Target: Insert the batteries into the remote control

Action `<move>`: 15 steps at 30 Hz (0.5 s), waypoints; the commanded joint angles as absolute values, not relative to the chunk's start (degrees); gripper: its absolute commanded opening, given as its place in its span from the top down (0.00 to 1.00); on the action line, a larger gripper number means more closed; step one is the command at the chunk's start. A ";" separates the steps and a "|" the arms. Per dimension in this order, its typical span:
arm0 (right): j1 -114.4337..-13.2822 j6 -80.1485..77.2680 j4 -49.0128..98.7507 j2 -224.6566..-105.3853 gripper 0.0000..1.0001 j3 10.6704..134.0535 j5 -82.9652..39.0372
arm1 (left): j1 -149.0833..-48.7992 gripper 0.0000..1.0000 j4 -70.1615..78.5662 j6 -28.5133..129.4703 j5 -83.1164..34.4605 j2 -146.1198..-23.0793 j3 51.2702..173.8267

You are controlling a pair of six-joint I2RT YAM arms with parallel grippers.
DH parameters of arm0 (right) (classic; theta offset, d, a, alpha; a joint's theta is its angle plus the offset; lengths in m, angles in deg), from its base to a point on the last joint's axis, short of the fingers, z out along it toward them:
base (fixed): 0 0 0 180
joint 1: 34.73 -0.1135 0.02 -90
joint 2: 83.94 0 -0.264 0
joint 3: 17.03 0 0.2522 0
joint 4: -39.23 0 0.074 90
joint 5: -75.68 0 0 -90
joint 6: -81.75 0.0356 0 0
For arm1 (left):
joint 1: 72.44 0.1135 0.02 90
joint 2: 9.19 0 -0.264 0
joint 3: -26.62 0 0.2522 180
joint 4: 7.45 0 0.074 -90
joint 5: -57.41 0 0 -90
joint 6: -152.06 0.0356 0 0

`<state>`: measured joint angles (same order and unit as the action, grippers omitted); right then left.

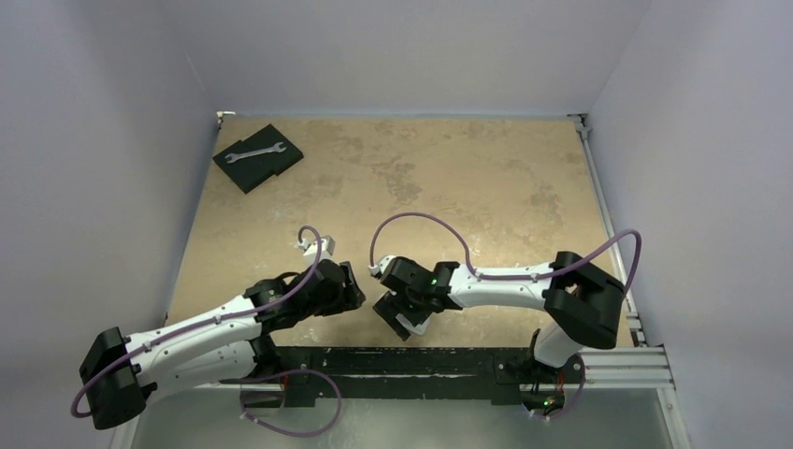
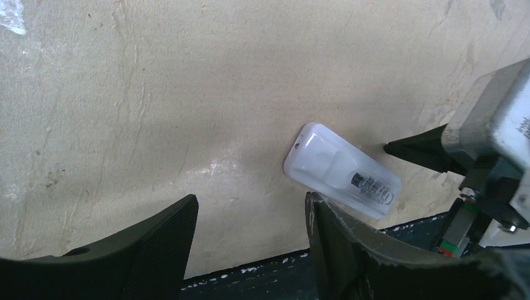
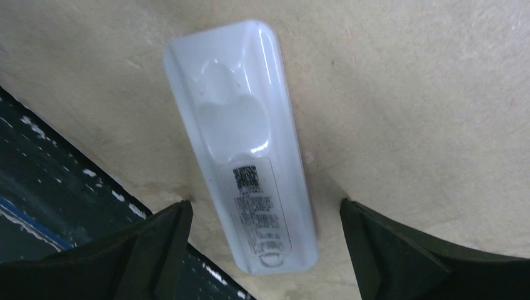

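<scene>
The remote control (image 3: 240, 137) lies flat on the tan table, label side up, with its cover closed. My right gripper (image 3: 265, 206) is open and straddles the remote's labelled end, fingers apart from its sides. My left gripper (image 2: 250, 203) is open with only bare table between its pads. In the left wrist view the remote control (image 2: 342, 170) lies just past the right finger (image 2: 350, 250). Seen from above, the left gripper (image 1: 351, 290) and right gripper (image 1: 397, 313) face each other near the table's front edge. The batteries are out of view.
A dark pad (image 1: 271, 164) carrying a wrench (image 1: 254, 152) lies at the back left corner. The dark front rail (image 1: 421, 360) runs just in front of the remote. Walls close in the table on three sides.
</scene>
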<state>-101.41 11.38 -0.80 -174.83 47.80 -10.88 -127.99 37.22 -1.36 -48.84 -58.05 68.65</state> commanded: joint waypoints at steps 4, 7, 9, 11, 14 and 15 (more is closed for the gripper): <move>-101.17 12.40 0.90 -176.13 0.08 47.29 -11.72 | -128.11 0.37 35.65 -0.52 -48.85 -58.30 70.48; -101.18 12.49 1.32 -177.19 0.17 47.11 -12.86 | -128.13 0.37 35.45 -0.69 -48.67 -58.48 70.36; -101.16 12.56 1.62 -177.60 0.22 46.94 -13.32 | -128.14 0.37 35.40 -0.85 -48.61 -58.50 70.27; -101.09 12.58 1.60 -177.56 0.26 46.83 -13.31 | -128.10 0.37 35.30 -0.96 -48.59 -58.42 70.17; -101.09 12.65 1.30 -177.48 0.34 46.95 -12.95 | -128.09 0.37 35.25 -0.97 -48.59 -58.32 70.05; -101.09 12.66 1.12 -177.46 0.37 47.00 -12.84 | -128.12 0.37 35.30 -0.96 -48.59 -58.40 70.07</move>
<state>-101.03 11.67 0.25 -175.71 47.80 -10.95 -127.99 36.92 -1.38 -48.77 -58.38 68.65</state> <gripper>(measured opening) 0.674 0.630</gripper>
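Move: Have the remote control lying face down between your open right fingers: its middle is roughly 2 cm to the right hand's left, 1 cm ahead and 1 cm below, so the fingers straddle its label end. The table's near edge runs some 6 cm straight back from that hand, and the left gripper hovers about 12 cm to its left and 3 cm farther out. From the left hand, the remote control lies about 11 cm right, 2 cm back and 6 cm lower. Keep the right hand low in place over the remote control's label end, with the wrist steady, and close its wide-open fingers by about a third of their range. Bring the two fingertips in, one from each long side, until they meet the casing's edges; let the hand drift no more than about half a centimetre. ##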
